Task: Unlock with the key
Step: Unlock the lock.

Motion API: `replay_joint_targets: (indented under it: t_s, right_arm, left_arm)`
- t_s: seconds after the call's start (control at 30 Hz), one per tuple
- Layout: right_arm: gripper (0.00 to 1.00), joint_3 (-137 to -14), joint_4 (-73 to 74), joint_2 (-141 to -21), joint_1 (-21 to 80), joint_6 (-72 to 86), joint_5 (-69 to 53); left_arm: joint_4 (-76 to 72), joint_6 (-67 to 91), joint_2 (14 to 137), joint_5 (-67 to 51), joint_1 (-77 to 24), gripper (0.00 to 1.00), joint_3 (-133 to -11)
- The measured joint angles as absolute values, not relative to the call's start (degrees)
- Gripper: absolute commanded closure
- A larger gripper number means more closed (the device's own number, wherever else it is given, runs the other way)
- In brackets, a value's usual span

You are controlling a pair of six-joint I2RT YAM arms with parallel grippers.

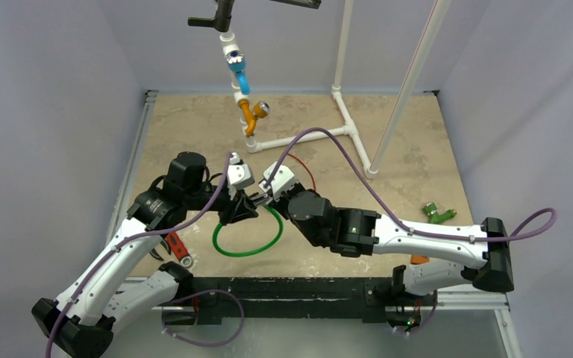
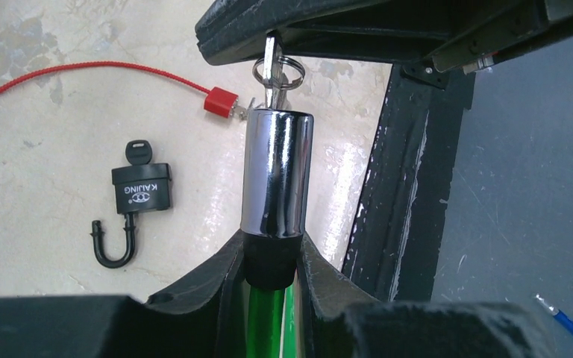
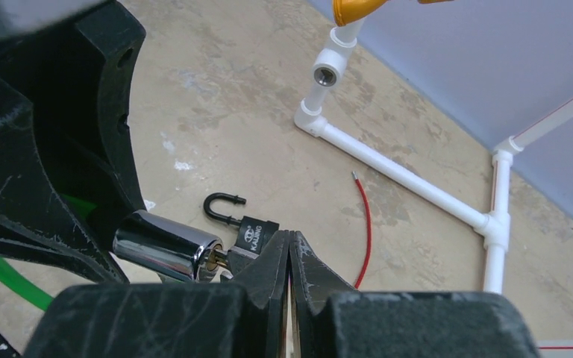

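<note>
A chrome lock cylinder (image 2: 277, 171) on a green cable (image 1: 248, 250) is held tilted above the table. My left gripper (image 2: 270, 250) is shut on the cylinder's black lower end. A silver key (image 2: 271, 67) with a ring sits in the cylinder's top end. My right gripper (image 3: 289, 242) is shut, its fingers (image 2: 298, 30) pinching the key's head. In the right wrist view the key (image 3: 222, 261) enters the cylinder (image 3: 166, 245) just left of my closed jaws. From above, both grippers meet at mid-table, the left (image 1: 242, 207) and the right (image 1: 262, 197).
A black padlock (image 2: 142, 186) with its own key lies open on the table beside a red cable lock (image 2: 220, 101). A white pipe frame (image 1: 343, 130) stands at the back, carrying an orange tap (image 1: 248, 112) and a blue one (image 1: 237, 71). A green tap (image 1: 436, 215) lies at right.
</note>
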State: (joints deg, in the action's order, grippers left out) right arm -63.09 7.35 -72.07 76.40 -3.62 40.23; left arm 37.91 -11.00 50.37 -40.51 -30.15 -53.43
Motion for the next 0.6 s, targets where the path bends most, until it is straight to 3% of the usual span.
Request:
replay_joint_targets:
  t_s: [0.4, 0.57, 0.6]
  right_arm:
    - [0.98, -64.5, 5.7, -76.1, 79.2, -3.0, 46.9]
    - [0.59, -64.6, 8.6, -74.1, 79.2, -1.3, 45.3]
    - [0.56, -64.6, 9.4, -73.1, 79.1, -1.1, 44.6]
  left_arm:
    - [40.8, -9.5, 49.7, -40.0, -30.1, 1.00, -53.4]
    - [42.3, -11.8, 49.5, -40.8, -30.1, 1.00, -53.6]
    - [42.5, -12.9, 49.4, -41.1, -30.1, 1.00, -53.8]
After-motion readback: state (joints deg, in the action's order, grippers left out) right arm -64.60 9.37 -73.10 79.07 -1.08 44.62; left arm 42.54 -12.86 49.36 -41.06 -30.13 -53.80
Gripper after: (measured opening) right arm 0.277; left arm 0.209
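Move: Just left of the shut right fingertips, about 2 cm over, 2 cm back and a centimetre lower, stands the key in the chrome lock. From the left hand, which grips that lock, the key is about 6 cm right, 2 cm ahead and 3 cm higher. On the table some 27 cm below the right hand lie the black padlock, 10 cm ahead and 3 cm left, and the red lock, 5 cm ahead and 8 cm right. Pushing left about 1 cm and slightly down, the right hand keeps its shut fingers' left side against the key head, then eases back and right about 1 cm while the fingers open roughly a quarter. The left hand keeps its grip on the chrome lock and gives way some 1.5 cm, mostly back, also a little left and down. ##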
